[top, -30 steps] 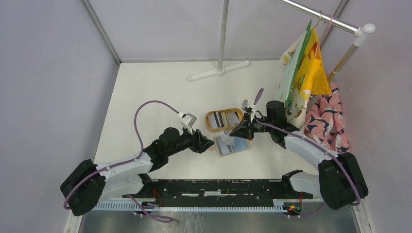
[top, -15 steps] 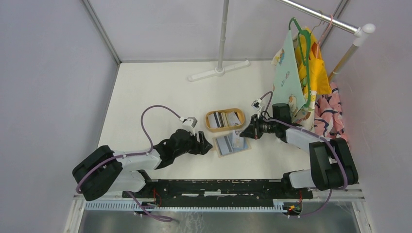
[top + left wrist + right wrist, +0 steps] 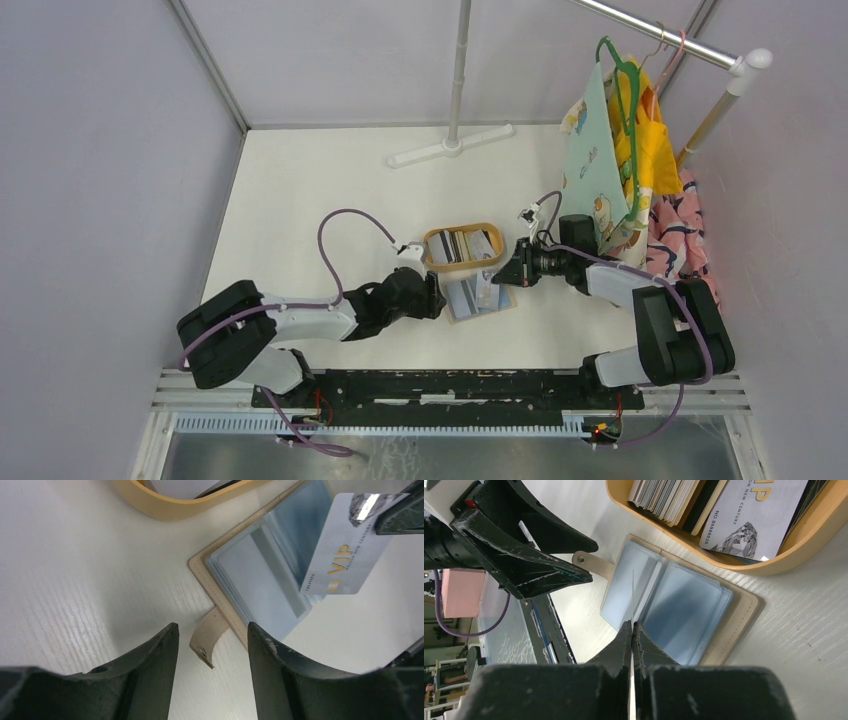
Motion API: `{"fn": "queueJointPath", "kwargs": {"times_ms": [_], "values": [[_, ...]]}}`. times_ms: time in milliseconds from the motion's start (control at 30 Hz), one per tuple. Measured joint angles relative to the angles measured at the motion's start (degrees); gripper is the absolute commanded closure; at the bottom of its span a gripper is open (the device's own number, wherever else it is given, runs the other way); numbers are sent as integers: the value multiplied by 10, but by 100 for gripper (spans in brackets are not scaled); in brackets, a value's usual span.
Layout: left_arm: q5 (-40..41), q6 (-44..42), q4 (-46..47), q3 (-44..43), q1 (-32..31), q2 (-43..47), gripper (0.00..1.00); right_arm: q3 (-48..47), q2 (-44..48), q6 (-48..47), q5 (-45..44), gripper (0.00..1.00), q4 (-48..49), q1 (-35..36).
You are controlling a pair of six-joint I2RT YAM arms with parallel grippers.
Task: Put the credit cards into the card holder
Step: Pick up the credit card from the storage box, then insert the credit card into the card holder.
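Observation:
The beige card holder [image 3: 478, 298] lies open on the table, its light blue sleeves [image 3: 260, 575] facing up. Its snap strap [image 3: 206, 641] sticks out between the fingers of my left gripper [image 3: 212, 630], which is open and not touching it. My right gripper [image 3: 632, 625] is shut on a pale grey credit card [image 3: 345, 545] marked VIP. It holds that card [image 3: 632, 595] edge-down over the middle sleeves of the card holder [image 3: 674, 610]. Several more credit cards [image 3: 749, 515] sit in the oval wooden tray [image 3: 430, 250] just behind the holder.
A clothes rack base [image 3: 452, 148] stands at the back of the table. Hanging clothes [image 3: 620, 170] are close behind the right arm. A black rail [image 3: 450, 385] runs along the near edge.
My left gripper has come down to the card holder's strap side. The right gripper came down a little with the card, and the hanging clothes swung.

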State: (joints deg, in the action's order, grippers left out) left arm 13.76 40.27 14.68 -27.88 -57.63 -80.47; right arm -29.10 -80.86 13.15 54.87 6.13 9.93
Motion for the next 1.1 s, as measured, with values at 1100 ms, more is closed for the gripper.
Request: {"fn": "queueJointPath", "kwargs": {"times_ms": [1100], "values": [[26, -31, -43, -126, -6, -135, 63, 5, -52, 10, -57, 100, -12, -2]]}}
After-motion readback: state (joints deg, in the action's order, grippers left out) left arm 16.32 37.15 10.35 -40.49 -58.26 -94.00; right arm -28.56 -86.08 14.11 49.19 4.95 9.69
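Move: The left hand's half-open fingers are just short of the card holder's left end, the holder's middle some 9 cm to its right, 1 cm ahead and 3 cm lower, with the strap almost under the tips. The card box is about 13 cm ahead and 5 cm to the right. The right hand already grips the VIP card; from it the card holder's middle lies roughly 4 cm back, 3 cm left and 5 cm below, the card box some 7 cm ahead and 7 cm left. The left hand sinks about 1.5 cm, then slides some 3 cm right and 2.5 cm forward into the card holder's left end, its fingers closing partway around that edge and one tip coming against the edges of the clear leaves. Meanwhile the right hand keeps its pinch on the VIP card and lowers it nearly 4 cm towards the middle of the card holder, drifting about 1 cm right and tipping slightly down. ##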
